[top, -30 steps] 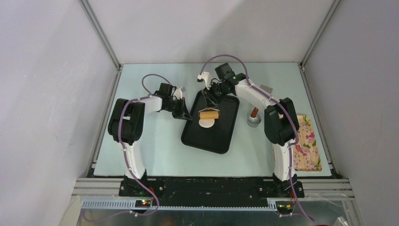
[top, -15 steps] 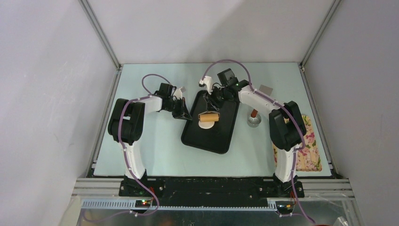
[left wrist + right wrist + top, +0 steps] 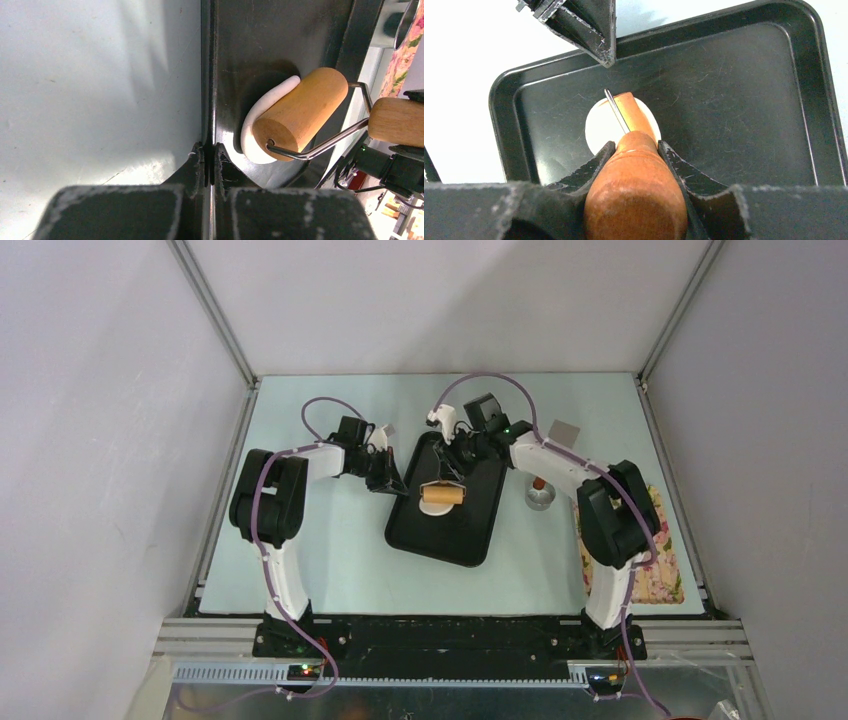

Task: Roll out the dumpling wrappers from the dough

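Note:
The dough [image 3: 436, 508] is a flattened white disc lying on the black tray [image 3: 456, 536]. A wooden roller [image 3: 441, 495] sits on top of it and covers part of it. My right gripper [image 3: 636, 145] is shut on the roller's wooden handle [image 3: 636, 195], above the tray's far half [image 3: 456, 456]. The dough [image 3: 598, 129] shows beyond the handle and bulges from under the roller [image 3: 300, 112] as a white edge [image 3: 251, 120]. My left gripper [image 3: 209, 150] is shut on the tray's left rim [image 3: 207, 75], at the tray's left side [image 3: 392, 483].
A round steel cup [image 3: 540, 496] with a brown-handled tool in it stands right of the tray. A floral cloth [image 3: 655, 545] lies at the table's right edge. A small grey square [image 3: 566, 430] lies at the back right.
The roller has travelled toward the near side, from the dough's far edge onto the dough. The right arm moved with it. The left gripper has stayed on the tray rim.

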### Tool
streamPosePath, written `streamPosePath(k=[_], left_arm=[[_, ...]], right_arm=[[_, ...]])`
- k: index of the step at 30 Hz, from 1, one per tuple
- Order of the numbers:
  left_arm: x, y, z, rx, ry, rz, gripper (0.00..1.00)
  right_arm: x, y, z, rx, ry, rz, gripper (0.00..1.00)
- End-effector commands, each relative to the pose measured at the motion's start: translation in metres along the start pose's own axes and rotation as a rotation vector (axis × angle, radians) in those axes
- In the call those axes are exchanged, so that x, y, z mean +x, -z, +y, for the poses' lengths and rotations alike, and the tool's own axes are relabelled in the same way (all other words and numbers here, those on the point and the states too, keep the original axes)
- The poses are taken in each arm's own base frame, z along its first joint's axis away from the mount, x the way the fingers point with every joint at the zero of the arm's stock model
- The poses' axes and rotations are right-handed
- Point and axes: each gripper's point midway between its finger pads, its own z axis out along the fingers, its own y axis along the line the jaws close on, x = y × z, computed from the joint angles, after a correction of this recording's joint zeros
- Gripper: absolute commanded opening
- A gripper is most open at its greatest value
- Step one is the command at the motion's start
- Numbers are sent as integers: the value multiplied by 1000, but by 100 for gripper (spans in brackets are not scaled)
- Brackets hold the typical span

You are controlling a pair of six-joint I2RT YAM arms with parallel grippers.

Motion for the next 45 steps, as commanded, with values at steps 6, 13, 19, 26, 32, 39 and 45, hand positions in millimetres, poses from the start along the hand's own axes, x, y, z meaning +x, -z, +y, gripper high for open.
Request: streamPosePath(k=[6, 13, 19, 26, 32, 39, 45], left_arm=[[29, -4, 31, -108, 78, 89, 0], [29, -4, 30, -109, 78, 89, 0], [29, -4, 31, -110, 79, 90, 0], [28, -4, 31, -111, 78, 88, 0], [28, -3, 30, -110, 76, 88, 0], [28, -3, 30, -109, 75, 87, 0], [28, -3, 30, -108, 73, 86, 0]], right_arm=[[95, -5, 26, 126, -107, 258, 0], [29, 26, 29, 159, -37, 76, 0], [-46, 67, 32, 101, -90, -76, 0], [-48, 48, 40, 49, -104, -73, 0], [-9, 21, 36, 31, -130, 13, 0], [34, 7, 41, 35, -94, 119, 0], [60, 5, 65, -39, -87, 189, 0]])
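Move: The dough wrapper lies on the tray about 9 cm below the right hand, some 3 cm nearer the base and 2 cm to its left. The roller in that hand already sits on the wrapper's far part, 1 cm back, 2 cm left and 7 cm down. The metal cup stands 17 cm to the right and 1 cm back. From the left hand on the tray rim, the wrapper is about 6 cm right, 2 cm back. Over the wrapper the right hand, keeping its grip on the roller's handle, draws the roller back about 3 cm, then hoists it some 6 cm clear. It swings down again and farther back, past the wrapper's centre, onto the tray at its near edge, with a slight wrist tilt. The left hand stays still, fingers keeping their pinch on the tray rim. ##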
